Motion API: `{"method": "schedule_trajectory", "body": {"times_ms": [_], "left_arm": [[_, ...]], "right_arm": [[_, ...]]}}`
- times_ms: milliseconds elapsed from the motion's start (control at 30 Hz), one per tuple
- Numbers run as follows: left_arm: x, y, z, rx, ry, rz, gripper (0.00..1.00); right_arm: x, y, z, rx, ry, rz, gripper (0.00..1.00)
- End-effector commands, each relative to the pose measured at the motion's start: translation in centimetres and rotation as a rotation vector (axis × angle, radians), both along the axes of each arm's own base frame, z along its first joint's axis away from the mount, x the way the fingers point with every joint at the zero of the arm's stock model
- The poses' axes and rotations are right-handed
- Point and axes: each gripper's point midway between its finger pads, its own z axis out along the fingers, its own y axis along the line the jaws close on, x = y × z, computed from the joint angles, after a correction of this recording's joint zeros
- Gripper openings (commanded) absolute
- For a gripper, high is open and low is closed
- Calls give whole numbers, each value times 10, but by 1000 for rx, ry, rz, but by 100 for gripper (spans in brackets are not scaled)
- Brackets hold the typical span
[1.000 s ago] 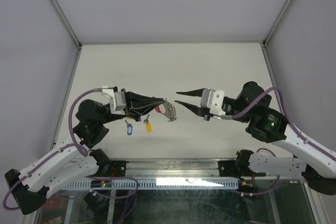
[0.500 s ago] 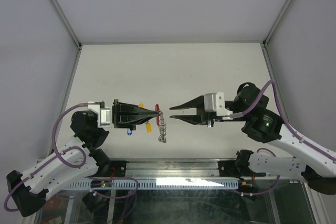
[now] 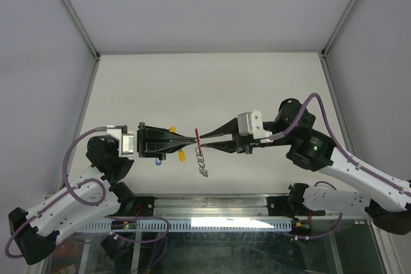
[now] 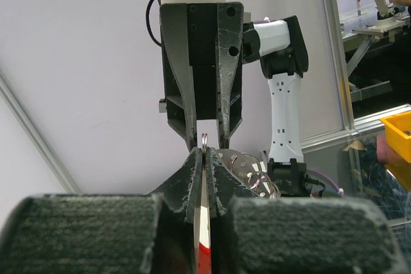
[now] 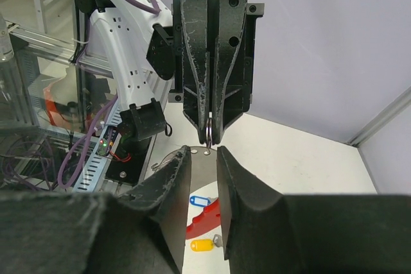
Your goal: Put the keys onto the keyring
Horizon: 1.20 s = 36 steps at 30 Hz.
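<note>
My left gripper [image 3: 194, 138] is shut on the keyring, holding it above the table; its red crescent [image 4: 203, 255] hangs below the pads and a small metal ring [image 4: 204, 138] sticks out past the tips. The silvery chain [image 3: 203, 166] and a holed metal plate [image 4: 247, 168] dangle below. My right gripper [image 3: 203, 143] faces it tip to tip, open by a narrow gap, fingertips [image 5: 182, 165] flanking the ring [image 5: 209, 134] without visibly touching it. On the table lie a blue-tagged key [image 3: 158, 160] [image 5: 201, 201] and a yellow-tagged key [image 3: 182, 156] [image 5: 201, 244]. Another yellow tag [image 3: 171, 129] peeks from behind the left gripper.
White walls with metal corner posts [image 3: 72, 16] enclose the white table [image 3: 212, 88] on three sides. Both arm bases and a cable rail [image 3: 212, 222] line the near edge.
My right gripper moved left until its tips met the left gripper's tips, and its gap narrowed a little. The left gripper levelled out, and the chain now hangs straighter below it.
</note>
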Motion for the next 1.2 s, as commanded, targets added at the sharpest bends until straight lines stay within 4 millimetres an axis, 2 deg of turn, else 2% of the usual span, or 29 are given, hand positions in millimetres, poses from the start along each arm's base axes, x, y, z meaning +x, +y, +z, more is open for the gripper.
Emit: {"method": "schedule_trajectory", "body": {"times_ms": [0, 367, 533, 700, 767, 867, 1000, 1167], "left_arm": [[-10, 4, 13, -40, -43, -26, 0], [-12, 3, 11, -26, -40, -41, 0], [-11, 2, 8, -13, -31, -45, 0], [-4, -4, 4, 31, 15, -29, 1], [1, -5, 4, 48, 31, -14, 17], [8, -7, 3, 61, 64, 15, 30], [22, -9, 1, 77, 101, 76, 35], [39, -15, -7, 136, 136, 139, 34]], "right_arm": [[-8, 3, 18, 62, -13, 43, 24], [-7, 9, 14, 49, 0, 57, 16], [-6, 11, 13, 43, 9, 57, 0], [2, 9, 12, 3, 13, 5, 0], [8, 6, 11, -39, 8, -29, 0], [15, 0, 7, -100, -13, -76, 0], [29, -9, 1, -194, -20, -168, 0], [52, -19, -16, -364, -25, -287, 0]]}}
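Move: My left hand still pinches the keyring's grey plate, with a small metal tip sticking out. The tip lies about 1 cm left of my open right fingertips, level with them, and 1 cm right of my left hand. From my right hand, the red handle hangs some 5 cm below and 1 cm left; the wire rings sit about 4 cm back and 3 cm down. The yellow key lies on the table roughly 11 cm ahead, 7 cm left, nearly 40 cm down. I ease my right hand about 1 cm left onto the tip sticking out of my left fingers and shut on it. Only then do I open my left fingers, part-way, letting go. Next I swing the right hand some 3 cm forward and slightly down, tipping its fingers down about 15 degrees and turning clockwise, while my opened left hand follows forward and down, about 3 cm, around the tip. ##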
